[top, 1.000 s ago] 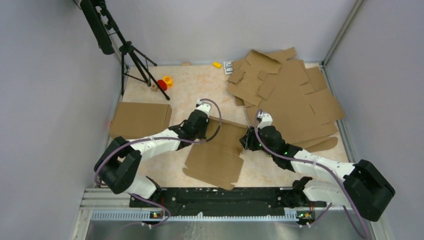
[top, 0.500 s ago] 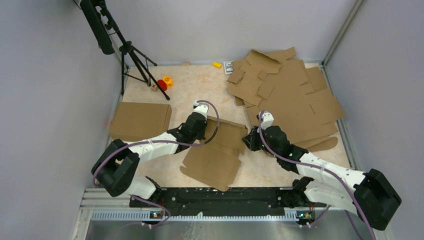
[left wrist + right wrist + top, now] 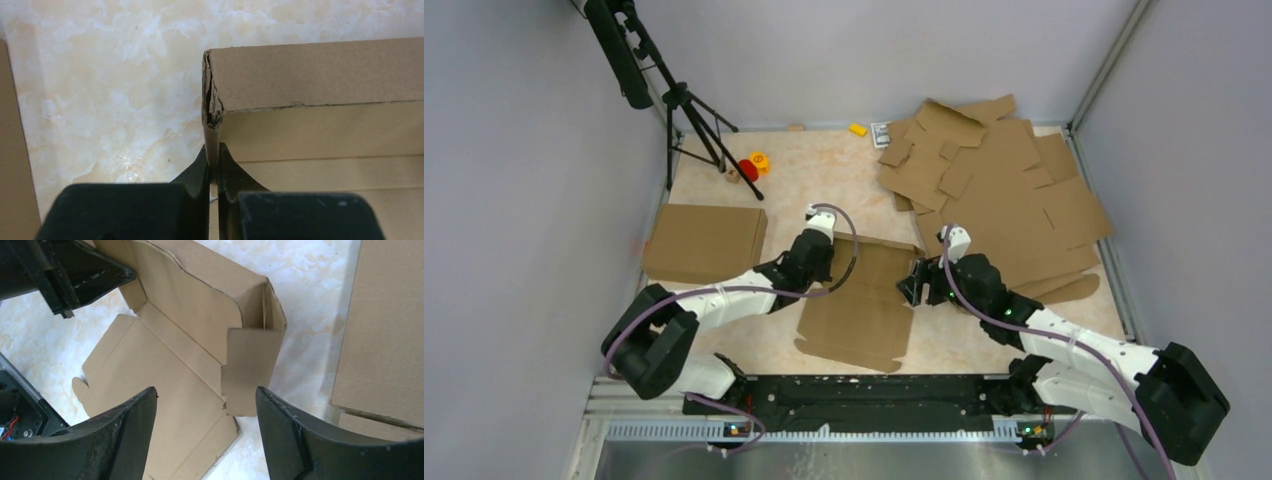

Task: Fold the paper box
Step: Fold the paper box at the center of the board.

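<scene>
The paper box [image 3: 854, 305] lies at mid-table as a brown cardboard blank, its back wall and side flaps raised. In the left wrist view my left gripper [image 3: 212, 151] is shut on the box's upright left side wall, just below the crumpled back corner of the box [image 3: 310, 75]. In the top view the left gripper [image 3: 832, 268] sits at the box's left edge. My right gripper [image 3: 911, 285] hovers at the box's right edge. In its wrist view the right gripper [image 3: 206, 392] stands open above the box [image 3: 165, 375], with the raised right flap beyond its fingers and nothing between them.
A pile of flat cardboard blanks [image 3: 999, 195] covers the back right of the table. A folded box [image 3: 704, 240] lies at the left. A black tripod [image 3: 689, 110] stands at the back left beside small red and orange toys [image 3: 752, 165]. A yellow block [image 3: 858, 129] lies by the back wall.
The right gripper closed briefly, then opened and now holds nothing. The box has turned and settled squarer on the table, while the left gripper keeps its pinch and has drawn slightly left.
</scene>
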{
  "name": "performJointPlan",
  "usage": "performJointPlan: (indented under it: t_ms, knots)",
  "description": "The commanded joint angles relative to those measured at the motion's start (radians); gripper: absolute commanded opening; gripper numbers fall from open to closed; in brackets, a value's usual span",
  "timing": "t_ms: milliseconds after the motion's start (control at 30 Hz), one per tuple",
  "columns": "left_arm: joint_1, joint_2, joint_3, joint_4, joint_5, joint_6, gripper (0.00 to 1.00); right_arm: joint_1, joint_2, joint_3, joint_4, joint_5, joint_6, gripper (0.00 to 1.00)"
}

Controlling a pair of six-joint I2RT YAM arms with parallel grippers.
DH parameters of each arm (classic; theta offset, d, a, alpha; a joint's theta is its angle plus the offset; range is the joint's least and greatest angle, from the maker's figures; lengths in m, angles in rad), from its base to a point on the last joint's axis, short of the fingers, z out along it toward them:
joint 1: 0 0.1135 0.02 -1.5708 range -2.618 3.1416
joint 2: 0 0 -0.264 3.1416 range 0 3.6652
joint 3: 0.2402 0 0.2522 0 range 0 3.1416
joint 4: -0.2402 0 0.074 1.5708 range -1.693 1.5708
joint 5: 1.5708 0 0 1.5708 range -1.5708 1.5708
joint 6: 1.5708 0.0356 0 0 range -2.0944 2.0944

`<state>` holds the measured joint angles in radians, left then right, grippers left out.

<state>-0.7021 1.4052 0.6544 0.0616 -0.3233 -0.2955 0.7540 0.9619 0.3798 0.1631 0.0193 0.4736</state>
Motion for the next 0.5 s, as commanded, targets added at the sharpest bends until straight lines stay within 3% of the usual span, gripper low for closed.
performJointPlan:
  t_ms: [0, 267, 467]
  knots:
    - [0.003, -0.055, -0.042, 0.034, -0.021, -0.03, 0.0, -0.005, -0.026, 0.014, -0.001, 0.047, 0.028, 0.75]
    - [0.0, -0.135, -0.128, 0.128, -0.022, -0.03, 0.0, -0.006, -0.017, -0.041, 0.081, 0.082, -0.016, 0.79]
    - [-0.036, -0.221, -0.24, 0.272, -0.046, 0.015, 0.0, -0.005, -0.018, -0.071, 0.217, 0.046, -0.119, 0.9]
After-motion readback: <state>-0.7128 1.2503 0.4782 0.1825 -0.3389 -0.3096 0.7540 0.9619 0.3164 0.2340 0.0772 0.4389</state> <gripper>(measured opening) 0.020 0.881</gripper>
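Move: The left hand already grips the left end of the box's raised far wall; the loose corner flap at its right end lies about 16 cm to the right and 2 cm ahead of that hand. The front panel is centred some 6 cm right and 6 cm back, the closed box 22 cm left and 5 cm ahead. From the right hand, the corner flap is roughly 5 cm ahead, 1 cm left and 4 cm lower; the front panel is about 10 cm left and 6 cm back. Keeping its pinch on the left end of the far wall, the left hand drags that end back and to the left by about 2.5 cm, tilting only slightly. Meanwhile the right hand spreads its already parted fingers wider and eases right and down, roughly 2 cm in all, bringing the gap between them in line with the corner flap; no touch on the flap can be seen. ##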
